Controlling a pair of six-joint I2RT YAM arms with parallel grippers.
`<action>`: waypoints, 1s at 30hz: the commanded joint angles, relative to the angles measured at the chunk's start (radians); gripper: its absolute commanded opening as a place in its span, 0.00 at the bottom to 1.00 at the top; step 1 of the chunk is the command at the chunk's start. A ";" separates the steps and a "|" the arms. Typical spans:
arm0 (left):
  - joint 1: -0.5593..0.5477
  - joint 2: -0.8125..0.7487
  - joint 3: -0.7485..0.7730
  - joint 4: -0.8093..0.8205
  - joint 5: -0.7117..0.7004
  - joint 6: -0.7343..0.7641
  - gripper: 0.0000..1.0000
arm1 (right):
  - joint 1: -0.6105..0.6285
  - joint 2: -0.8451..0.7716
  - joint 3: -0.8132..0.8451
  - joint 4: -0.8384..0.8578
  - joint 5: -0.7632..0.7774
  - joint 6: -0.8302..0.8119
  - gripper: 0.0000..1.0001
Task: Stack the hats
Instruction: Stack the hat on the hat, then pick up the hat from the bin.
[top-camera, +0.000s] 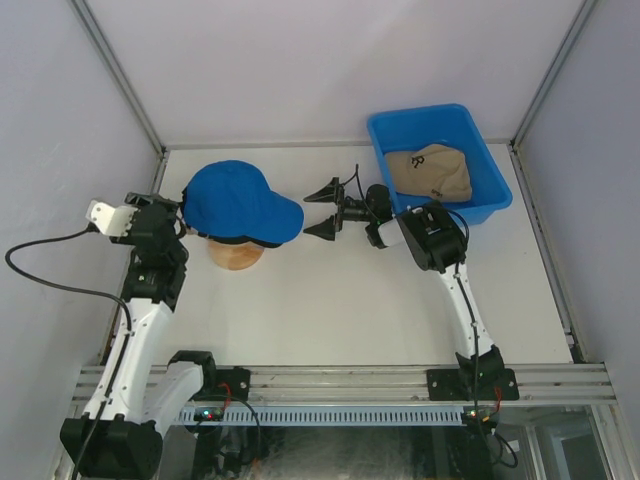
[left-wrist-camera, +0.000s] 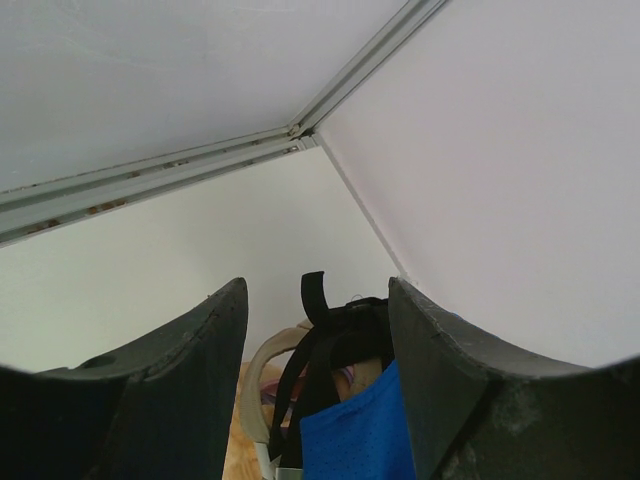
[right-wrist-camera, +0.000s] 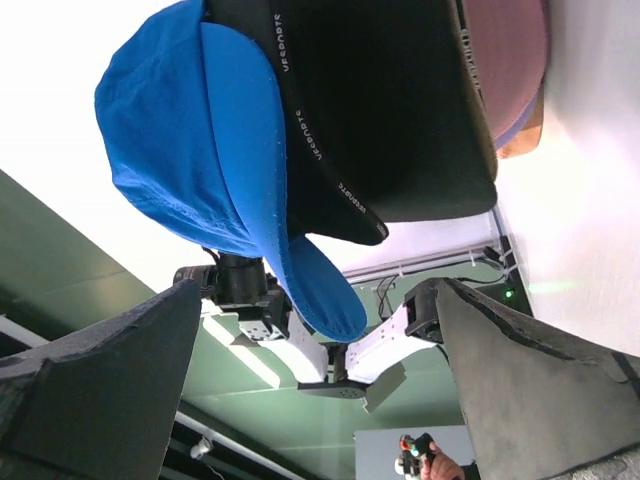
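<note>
A blue hat (top-camera: 240, 200) tops the stack of hats on the round wooden stand (top-camera: 237, 256) at the left of the table. Under it in the right wrist view sit a black hat (right-wrist-camera: 380, 110) and a pink hat (right-wrist-camera: 510, 50). A tan hat (top-camera: 430, 172) lies in the blue bin (top-camera: 384, 134). My right gripper (top-camera: 324, 209) is open just right of the blue brim, touching nothing. Left of the stack, my left gripper (left-wrist-camera: 315, 290) has its jaws apart around the hats' back straps; the blue fabric (left-wrist-camera: 360, 435) lies against the right finger (left-wrist-camera: 450, 380).
The bin stands at the back right against the frame rail. White walls close in the table at the back and both sides. My left arm's wrist (top-camera: 150, 225) sits beside the left wall.
</note>
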 joint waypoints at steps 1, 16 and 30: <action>0.010 -0.038 0.039 0.000 0.000 -0.016 0.63 | -0.019 -0.145 -0.016 -0.099 -0.023 -0.085 1.00; 0.010 -0.160 0.051 -0.085 -0.015 -0.009 0.62 | -0.011 -0.473 0.228 -1.368 0.159 -1.106 1.00; 0.009 -0.187 0.083 -0.122 0.088 0.020 0.62 | -0.092 -0.590 0.542 -1.910 0.857 -1.629 1.00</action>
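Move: The tan hat lies in the blue bin, about 15 cm ahead of the right hand, 28 cm to its right and some 9 cm below. The blue hat, already let go on the stack, has its middle roughly 18 cm to the right hand's left, 2 cm back and 4 cm higher. From the left hand, the tan hat is about 25 cm ahead, 60 cm to the right and 26 cm lower. Clear of the blue hat's brim, the right hand, fingers still wide open, climbs about 12 cm, then sinks slightly while swinging right and forward over the table towards the blue bin. Its wrist turns some 60 degrees, tipping the left-pointing fingers down and forward. The open left hand backs off about 4 cm and rises a little. ##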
